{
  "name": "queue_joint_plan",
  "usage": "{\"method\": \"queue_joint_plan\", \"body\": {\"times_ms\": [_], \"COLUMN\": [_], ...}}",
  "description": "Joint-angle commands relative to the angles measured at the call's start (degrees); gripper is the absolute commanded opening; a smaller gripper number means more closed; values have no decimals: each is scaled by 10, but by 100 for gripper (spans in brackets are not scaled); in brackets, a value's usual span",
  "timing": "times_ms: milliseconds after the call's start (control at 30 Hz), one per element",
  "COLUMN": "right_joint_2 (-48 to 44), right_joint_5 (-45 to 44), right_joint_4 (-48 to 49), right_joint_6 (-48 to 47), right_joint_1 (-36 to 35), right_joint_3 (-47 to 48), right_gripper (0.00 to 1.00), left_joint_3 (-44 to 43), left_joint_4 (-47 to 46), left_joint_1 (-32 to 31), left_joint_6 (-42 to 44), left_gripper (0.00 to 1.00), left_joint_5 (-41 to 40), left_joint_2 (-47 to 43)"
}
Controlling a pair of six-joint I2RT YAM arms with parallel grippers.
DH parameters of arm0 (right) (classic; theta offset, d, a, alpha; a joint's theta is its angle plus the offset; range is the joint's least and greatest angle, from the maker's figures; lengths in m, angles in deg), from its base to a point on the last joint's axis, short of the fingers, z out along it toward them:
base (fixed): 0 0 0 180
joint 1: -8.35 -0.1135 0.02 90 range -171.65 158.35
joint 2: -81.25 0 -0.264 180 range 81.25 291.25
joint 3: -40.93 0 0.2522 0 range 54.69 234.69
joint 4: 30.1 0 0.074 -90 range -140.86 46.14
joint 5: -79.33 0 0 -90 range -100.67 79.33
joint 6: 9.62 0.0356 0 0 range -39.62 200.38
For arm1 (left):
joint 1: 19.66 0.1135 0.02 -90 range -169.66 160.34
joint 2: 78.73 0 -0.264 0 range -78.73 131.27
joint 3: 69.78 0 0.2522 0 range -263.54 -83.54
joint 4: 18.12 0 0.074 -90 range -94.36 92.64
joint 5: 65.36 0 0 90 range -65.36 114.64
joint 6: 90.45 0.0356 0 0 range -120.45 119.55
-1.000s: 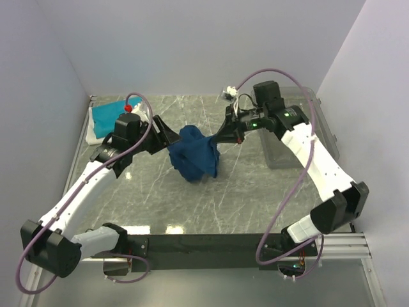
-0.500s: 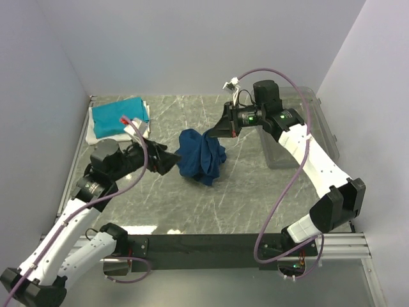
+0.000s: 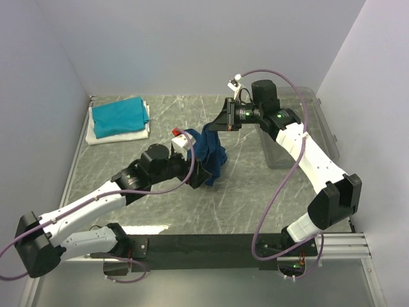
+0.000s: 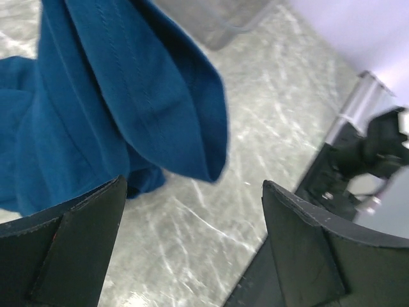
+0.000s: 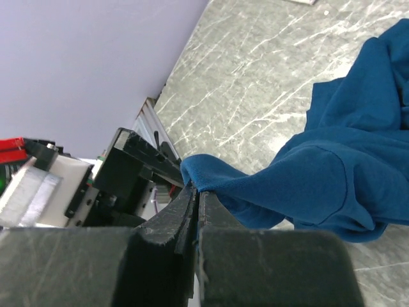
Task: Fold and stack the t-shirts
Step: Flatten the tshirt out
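A crumpled navy blue t-shirt (image 3: 211, 150) hangs in a bunch over the middle of the table, its lower folds resting on the marble. My right gripper (image 3: 215, 126) is shut on a top edge of the cloth (image 5: 319, 173), pinched at the very tips (image 5: 197, 190). On the shirt's near side, well above the table, my left gripper (image 3: 203, 174) stands wide open. In the left wrist view a hanging fold of the navy shirt (image 4: 128, 96) lies just beyond the open jaws (image 4: 193, 185), with bare marble between them. A folded teal t-shirt (image 3: 118, 115) lies on a folded white one (image 3: 121, 135) at the back left.
A clear plastic bin (image 3: 319, 121) stands at the right under the right arm, and its corner (image 4: 223, 19) shows behind the shirt in the left wrist view. Walls close the back and both sides. A black rail (image 3: 204, 243) runs along the near edge.
My left gripper has opened wide and swung from the shirt's left side round to its near side. The right gripper has drawn the pinched edge slightly back.
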Motion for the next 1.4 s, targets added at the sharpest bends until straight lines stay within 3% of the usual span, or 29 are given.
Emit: {"method": "queue_joint_plan", "body": {"times_ms": [0,133,233,333,367,400,500,567,667,700,733,833,967,1000,1367], "right_joint_2": [-4,-6,-7,-7,-7,-7,-11,-12,-9,-8,-7,-10,-1,2,34], "right_joint_5": [-10,-7,-9,-9,-10,-10,-9,9,85,131,139,151,122,110,-32], "right_joint_4": [34,37,35,35,34,32,17,1,-62,-85,-137,-215,-284,-289,-167], "right_joint_6": [25,26,25,20,18,11,-26,-59,-194,-282,-325,-469,-674,-689,-701], "right_joint_1": [2,2,2,2,3,3,6,11,18,21,22,21,19,19,-43], "right_joint_3": [-4,-9,-10,-9,-9,-7,6,20,54,70,80,95,72,55,-41], "right_gripper": [0,0,0,0,0,0,0,6,28,35,47,59,65,66,66], "left_joint_3": [-40,-53,-73,-88,-96,-99,-102,-107,-131,-140,-162,-210,-259,-265,-306], "left_joint_4": [-37,-37,-37,-43,-42,-39,-29,-14,14,23,31,62,101,106,121], "left_joint_1": [-16,-22,-22,-22,-22,-22,-21,-16,1,4,6,13,14,14,15], "left_joint_6": [25,16,13,16,16,18,21,26,37,47,53,75,92,92,83], "left_gripper": [92,84,71,44,12,1,0,0,0,0,0,0,0,0,0], "left_joint_5": [-80,-149,-167,-150,-147,-151,-186,-208,-231,-234,-237,-244,-241,-242,-259], "left_joint_2": [14,46,67,75,75,72,39,3,-40,-47,-57,-61,-48,-46,-59]}}
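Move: The near hanging fold of the navy t-shirt is about 5 cm ahead of the open left fingers, 1 cm to their right and 1 cm above. From the right hand, still shut on the shirt's top, that fold lies some 5 cm back, 2 cm left and 7 cm below. From the left hand, down on the table, the clear bin stands roughly 27 cm ahead and 39 cm right, the folded teal t-shirt 31 cm ahead and 35 cm left. The left hand reaches about 5 cm forward, closes on the hanging fold while the right holds still, then hoists it about 20 cm and carries it leftward, fingers swinging forward to near level. Once the left has its pinch, the right opens, lets go of the cloth, draws slightly back and right, and rolls as it sinks 10 cm, staying open. ##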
